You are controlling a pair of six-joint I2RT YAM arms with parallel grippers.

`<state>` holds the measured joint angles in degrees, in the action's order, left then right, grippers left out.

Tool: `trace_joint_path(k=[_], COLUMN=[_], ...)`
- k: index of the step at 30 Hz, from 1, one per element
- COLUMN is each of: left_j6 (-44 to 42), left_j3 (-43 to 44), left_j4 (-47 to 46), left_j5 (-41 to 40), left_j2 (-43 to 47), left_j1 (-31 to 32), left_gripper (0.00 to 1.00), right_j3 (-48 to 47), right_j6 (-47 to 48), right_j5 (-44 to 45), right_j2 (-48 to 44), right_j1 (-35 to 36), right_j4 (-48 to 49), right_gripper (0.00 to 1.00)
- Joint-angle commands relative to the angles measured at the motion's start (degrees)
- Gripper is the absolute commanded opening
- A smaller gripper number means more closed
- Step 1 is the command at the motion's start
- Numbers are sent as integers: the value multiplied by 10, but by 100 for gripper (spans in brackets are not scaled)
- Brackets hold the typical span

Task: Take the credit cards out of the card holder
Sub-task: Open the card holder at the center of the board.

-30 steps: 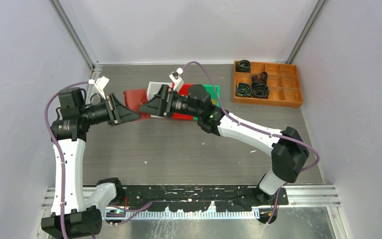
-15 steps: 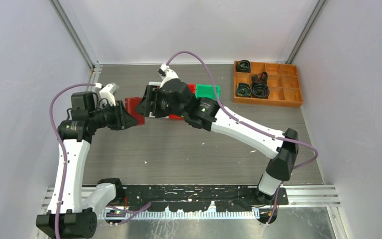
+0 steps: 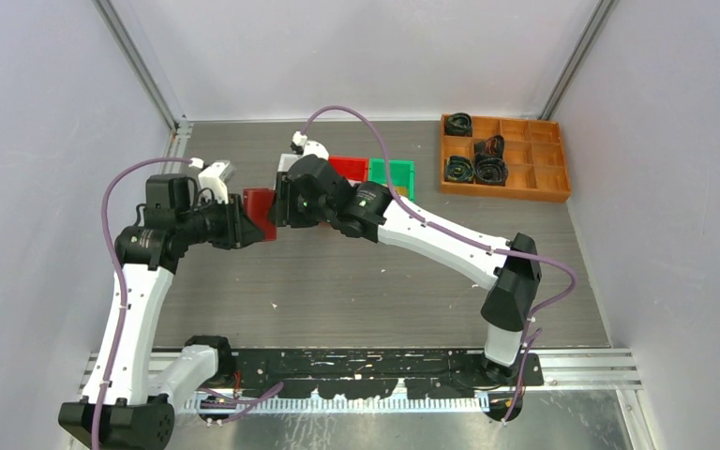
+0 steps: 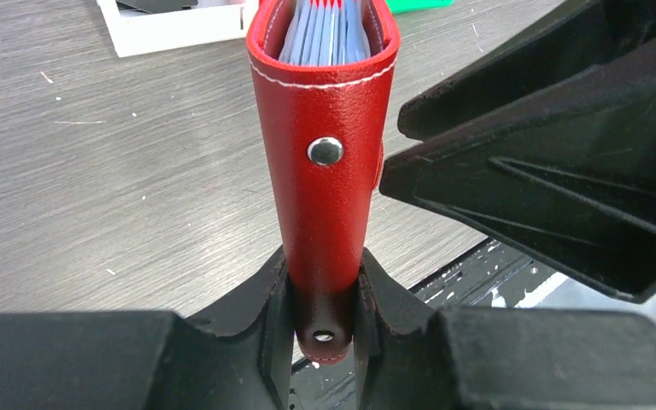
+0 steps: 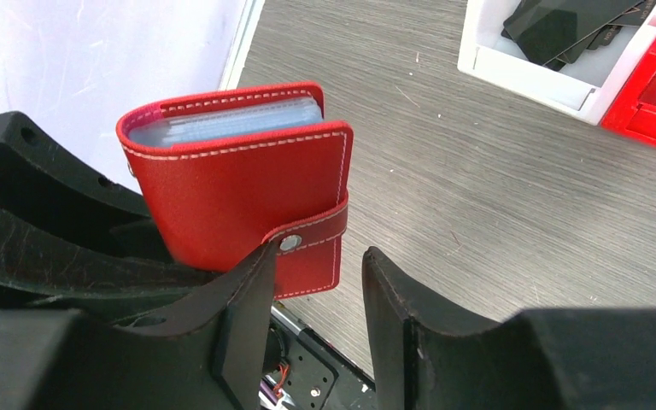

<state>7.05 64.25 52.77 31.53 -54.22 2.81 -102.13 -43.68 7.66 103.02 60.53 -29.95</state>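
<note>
My left gripper is shut on the lower end of the red card holder, which it holds upright off the table with its snap tab fastened. Clear plastic sleeves show edge-on in the holder's open top. From above, the card holder sits between the left gripper and the right gripper. In the right wrist view my right gripper stands open. Its left finger touches the card holder just below the snap tab. Nothing lies in the gap between the fingers.
A white bin with dark cards in it stands behind the holder, with a red bin and a green bin beside it. An orange divided tray with black coils sits at the back right.
The right gripper has turned beside the card holder and narrowed its jaws. The left arm has lowered the holder, still gripping it.
</note>
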Motion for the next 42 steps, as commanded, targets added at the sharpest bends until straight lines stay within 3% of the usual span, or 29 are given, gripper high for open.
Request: trace_joint_path(k=[1,20,29,34,37,42], left_j6=[0,6,7,11,11,9], left_j3=[21,20,33,42,45,49], left_j4=[-11,-13,0,1,2,1], left_j5=[1,-13,-5,-4,-10,-21], left_j2=[19,18,17,16,14,12], left_j1=[12,31,33,33,33,33], left_gripper=[0,0,0,0,0,0], right_j3=[-26,-48,-65,-71,-69,-61], right_j6=[-6,-10,19,23,23,22], right_j5=[21,16,97,100,97,95], right_j2=[-7,19,24,35,37,29], right_j1=[3,15,15,15,15,15], right_j4=[17,11,-19,-32,-34,-29], right_gripper=[47,45,30,20,9,1])
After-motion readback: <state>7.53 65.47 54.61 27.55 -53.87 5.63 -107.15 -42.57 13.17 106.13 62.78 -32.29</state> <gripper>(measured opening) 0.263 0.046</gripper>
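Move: The card holder, still closed and upright in the left fingers, has its middle roughly 3 cm left, 1 cm ahead and 2 cm above the right hand; the strap's snap is right by the right fingertips. It is some 4 cm ahead of the left hand and 3 cm above it, hardly to either side. From the right hand, the white tray lies about 15 cm ahead with no sideways offset and the red tray 15 cm ahead, 12 cm right, both some 24 cm below. The right fingers pinch the card holder's strap at its snap, closing from about half open to almost shut. Before that the right hand eases about 1 cm left towards the holder, drawing slightly back and then forward again, with hardly any wrist turn. The left hand stays in place and keeps its grip on the holder's lower part. ##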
